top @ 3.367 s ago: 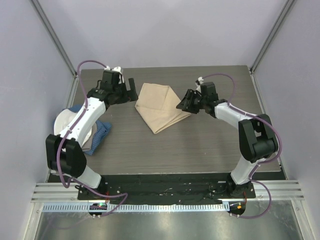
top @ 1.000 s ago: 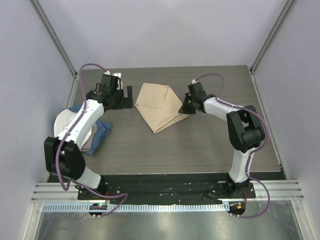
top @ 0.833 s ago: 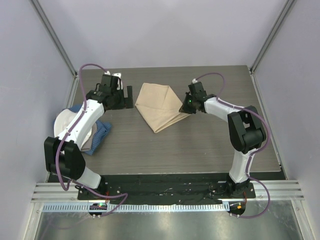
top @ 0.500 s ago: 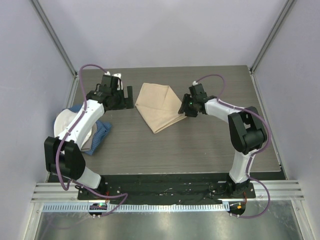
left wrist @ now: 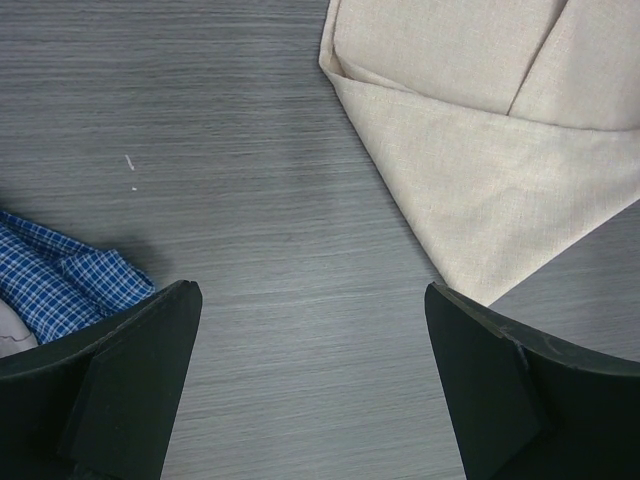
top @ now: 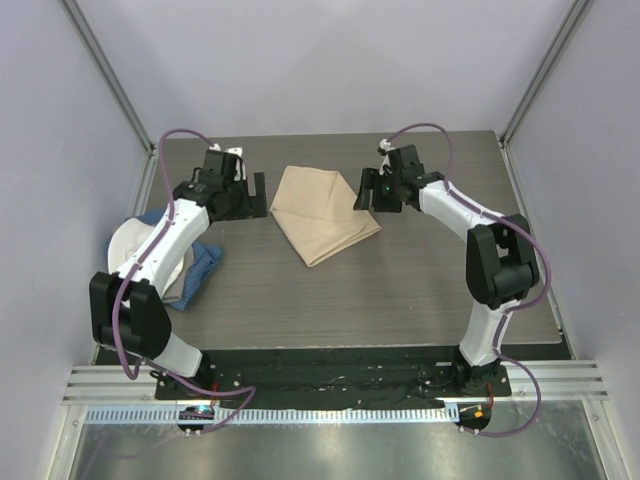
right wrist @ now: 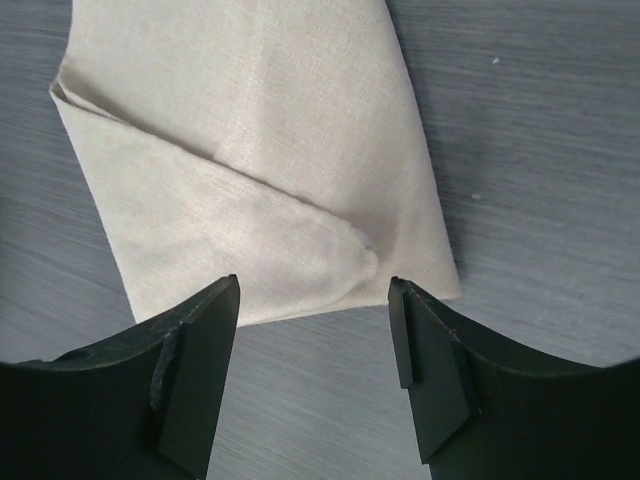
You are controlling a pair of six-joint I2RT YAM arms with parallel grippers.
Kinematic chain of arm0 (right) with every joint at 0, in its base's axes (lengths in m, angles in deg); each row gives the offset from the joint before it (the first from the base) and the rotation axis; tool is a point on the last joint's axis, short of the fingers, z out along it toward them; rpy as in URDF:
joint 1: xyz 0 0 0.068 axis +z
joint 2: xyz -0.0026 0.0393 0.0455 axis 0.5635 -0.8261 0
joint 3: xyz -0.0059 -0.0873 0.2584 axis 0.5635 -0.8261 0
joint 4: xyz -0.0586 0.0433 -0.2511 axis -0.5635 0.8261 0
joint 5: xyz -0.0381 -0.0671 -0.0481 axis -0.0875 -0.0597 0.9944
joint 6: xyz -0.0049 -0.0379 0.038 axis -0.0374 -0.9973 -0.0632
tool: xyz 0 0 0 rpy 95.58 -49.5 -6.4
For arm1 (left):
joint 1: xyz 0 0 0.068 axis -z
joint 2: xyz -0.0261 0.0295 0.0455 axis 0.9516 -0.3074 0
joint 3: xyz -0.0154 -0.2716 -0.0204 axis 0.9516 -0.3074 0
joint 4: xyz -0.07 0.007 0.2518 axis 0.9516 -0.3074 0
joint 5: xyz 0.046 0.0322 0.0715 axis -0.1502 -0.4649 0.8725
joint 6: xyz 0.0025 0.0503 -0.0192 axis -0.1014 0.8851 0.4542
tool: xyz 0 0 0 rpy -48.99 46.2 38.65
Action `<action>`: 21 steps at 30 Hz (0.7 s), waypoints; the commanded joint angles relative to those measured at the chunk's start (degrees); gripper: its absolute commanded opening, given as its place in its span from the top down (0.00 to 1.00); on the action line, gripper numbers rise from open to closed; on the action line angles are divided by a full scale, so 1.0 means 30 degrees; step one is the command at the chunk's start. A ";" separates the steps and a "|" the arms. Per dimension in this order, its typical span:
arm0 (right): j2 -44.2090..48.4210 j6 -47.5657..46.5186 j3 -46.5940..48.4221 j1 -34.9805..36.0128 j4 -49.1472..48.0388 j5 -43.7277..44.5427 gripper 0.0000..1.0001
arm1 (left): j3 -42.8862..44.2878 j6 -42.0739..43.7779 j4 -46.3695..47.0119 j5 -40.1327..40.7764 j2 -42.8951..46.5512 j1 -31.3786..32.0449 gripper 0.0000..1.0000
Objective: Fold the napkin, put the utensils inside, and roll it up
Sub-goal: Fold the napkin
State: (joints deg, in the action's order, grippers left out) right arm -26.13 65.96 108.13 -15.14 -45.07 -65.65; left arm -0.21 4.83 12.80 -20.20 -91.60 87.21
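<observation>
The beige napkin (top: pixel 318 212) lies folded on the dark table, its point toward the near side. My right gripper (top: pixel 366 193) hovers open just off the napkin's right corner. In the right wrist view the napkin (right wrist: pixel 260 150) has a folded flap ending just ahead of the open gripper (right wrist: pixel 313 285), and only bare table lies between the jaws. My left gripper (top: pixel 258 195) stands wide open beside the napkin's left edge. In the left wrist view the napkin (left wrist: pixel 480 150) is at the upper right, ahead of the empty gripper (left wrist: pixel 310 300). The utensils are out of view.
A blue checked cloth (top: pixel 200 270) lies at the table's left side beside a white cloth; its corner (left wrist: pixel 60 285) shows by the left finger. Frame posts stand at the table's far corners.
My right gripper has opened wider and moved slightly toward the far side. The napkin stays folded. The left arm has moved slightly.
</observation>
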 commanded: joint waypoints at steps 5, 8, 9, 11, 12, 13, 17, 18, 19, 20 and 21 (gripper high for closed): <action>-0.2435 -0.5026 0.2336 -0.0263 0.2038 -0.0896 0.29 | -0.0230 -0.0798 0.0362 0.0490 0.0282 -0.0058 0.00; -0.2992 -0.5437 0.2717 -0.0292 0.2067 -0.0984 0.29 | -0.0464 -0.1237 0.0303 0.0227 0.0311 -0.0057 0.00; -0.3196 -0.5467 0.2776 -0.0292 0.2067 -0.1014 0.29 | -0.0610 -0.1326 0.0304 0.0197 0.0369 -0.0058 0.00; -0.3285 -0.5468 0.2806 -0.0379 0.2038 -0.1218 0.29 | -0.0844 -0.1560 0.0333 0.0255 0.0545 -0.0058 0.00; -0.3344 -0.5468 0.2806 -0.0380 0.2067 -0.1219 0.29 | -0.1020 -0.1619 0.0333 0.0284 0.0604 -0.0058 0.00; -0.3519 -0.5468 0.2806 -0.0380 0.2038 -0.1219 0.29 | -0.1079 -0.1620 0.0362 0.0372 0.0749 -0.0058 0.00; -0.4018 -0.5439 0.2864 -0.0438 0.2038 -0.1336 0.31 | -0.1314 -0.1620 0.0304 0.0460 0.0838 -0.0058 0.00; -0.4105 -0.5438 0.2864 -0.0468 0.2038 -0.1307 0.31 | -0.1372 -0.1620 0.0304 0.0431 0.0810 -0.0058 0.00; -0.4164 -0.5438 0.2835 -0.0497 0.2067 -0.1249 0.32 | -0.1402 -0.1620 0.0304 0.0489 0.0838 -0.0058 0.00; -0.4165 -0.5438 0.2835 -0.0526 0.2038 -0.1132 0.32 | -0.1489 -0.1649 0.0420 0.0461 0.0810 -0.0058 0.00; -0.4165 -0.5525 0.2806 -0.0526 0.2038 -0.0870 0.32 | -0.1577 -0.1678 0.0421 0.0431 0.0780 -0.0058 0.00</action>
State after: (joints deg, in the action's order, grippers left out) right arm -38.11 50.80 114.73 -16.32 -38.89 -68.77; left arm -4.38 0.55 12.78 -19.67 -91.47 87.21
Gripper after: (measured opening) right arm 0.684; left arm 0.996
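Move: The right hand is over the napkin's right end: the tip of its folded-over flap lies straight below, about 6 cm down, and the napkin's right corner some 3 cm to the hand's right and 7 cm down. The near corner is roughly 12 cm left and 10 cm back, the left corner 19 cm left and 3 cm ahead, both on the table. From the left hand, the flap tip lies about 23 cm right, 2 cm ahead and 12 cm below. Downward, quick at first and then easing off, the open right hand sinks some 6.5 cm, shifting about 1 cm right and turning about 10 degrees counter-clockwise, until its fingers stand down around the napkin's near edge between flap tip and right corner, not yet closing. The open left hand sinks about 2.5 cm and draws slightly back over bare table, clear of the napkin. ##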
